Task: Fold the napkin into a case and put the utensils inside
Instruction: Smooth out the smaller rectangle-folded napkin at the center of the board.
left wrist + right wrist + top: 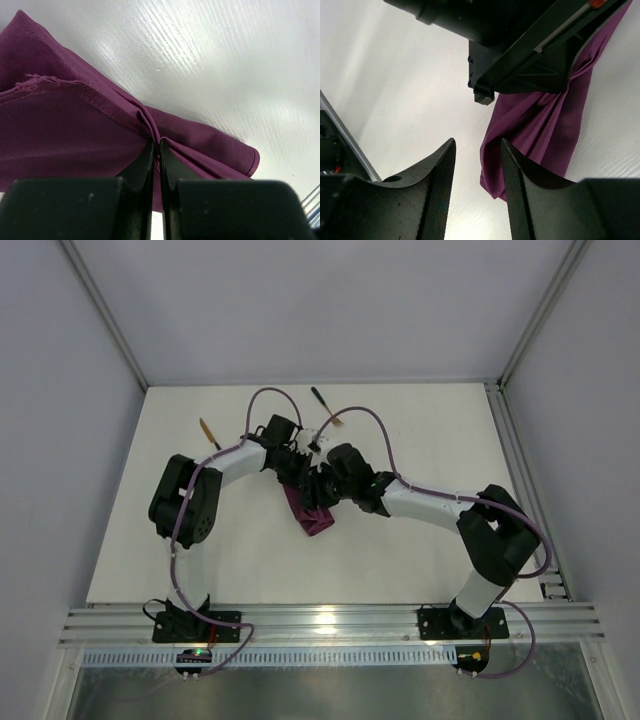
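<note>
The magenta-purple napkin [312, 514] is bunched into folds under the two grippers at mid-table. My left gripper [156, 145] is shut on a gathered ridge of the napkin [75, 130], with cloth spreading to both sides of the pinch. My right gripper [478, 142] stands open just beside it with nothing between its fingers. The napkin's hanging edge [545, 125] lies past its right finger. One utensil with a gold head [209, 432] lies at the back left. Another one [326, 408], black-handled, lies at the back centre.
The left arm's black gripper body [520, 50] sits close above and ahead of my right fingers. In the top view both wrists [320, 480] crowd together over the cloth. A metal rail [520, 470] runs along the table's right edge.
</note>
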`<state>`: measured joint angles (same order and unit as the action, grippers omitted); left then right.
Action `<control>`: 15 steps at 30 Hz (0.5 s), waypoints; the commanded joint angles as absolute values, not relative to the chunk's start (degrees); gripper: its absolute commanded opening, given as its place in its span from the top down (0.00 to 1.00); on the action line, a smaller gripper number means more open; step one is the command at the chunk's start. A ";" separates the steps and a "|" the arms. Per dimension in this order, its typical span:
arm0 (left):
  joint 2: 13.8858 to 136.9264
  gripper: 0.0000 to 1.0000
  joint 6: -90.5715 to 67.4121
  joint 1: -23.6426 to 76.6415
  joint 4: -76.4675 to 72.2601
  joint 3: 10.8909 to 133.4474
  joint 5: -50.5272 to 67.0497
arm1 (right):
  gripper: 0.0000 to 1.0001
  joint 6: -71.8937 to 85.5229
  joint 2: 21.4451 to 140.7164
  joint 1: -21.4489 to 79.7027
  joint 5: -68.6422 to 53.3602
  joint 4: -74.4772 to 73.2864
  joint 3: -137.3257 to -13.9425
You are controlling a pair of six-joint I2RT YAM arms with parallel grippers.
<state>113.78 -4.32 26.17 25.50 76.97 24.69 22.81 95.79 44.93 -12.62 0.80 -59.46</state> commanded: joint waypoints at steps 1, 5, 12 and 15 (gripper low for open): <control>114.26 0.95 -5.01 26.19 23.12 76.82 25.75 | 0.54 19.69 99.13 46.31 -14.16 0.53 -61.52; 114.26 0.94 -4.66 26.19 23.20 76.64 25.75 | 0.53 19.25 100.46 46.41 -10.64 -1.67 -62.93; 114.35 0.94 -4.66 26.19 23.12 76.64 25.75 | 0.70 18.72 102.65 46.41 -11.51 -2.11 -63.02; 114.17 0.93 -4.31 26.19 23.20 76.64 25.23 | 0.92 20.47 103.10 46.32 -11.08 -1.84 -61.79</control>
<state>113.78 -4.29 26.17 25.10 76.97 24.67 19.70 102.59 46.28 -11.66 -2.68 -61.19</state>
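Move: The napkin's raised near fold is almost directly under my right fingertips: about 6 cm down, 2 cm back and level sideways. My left gripper, shut on the napkin, sits some 4 cm ahead of my right hand, 3 cm to its left and 7 cm lower; the fork lies roughly 26 cm ahead, 3 cm right and 9 cm down. From my left hand, that fold is about 6 cm back, 4 cm right and 1 cm up. I lower my open right hand about 5 cm, nearly straight down beside my left gripper onto the napkin's standing near fold, tipping the fingers a little steeper as I sink. Once most of the way down, I close them until the tips pinch the fold. My left hand stays put and keeps its pinch farther out on the napkin. ##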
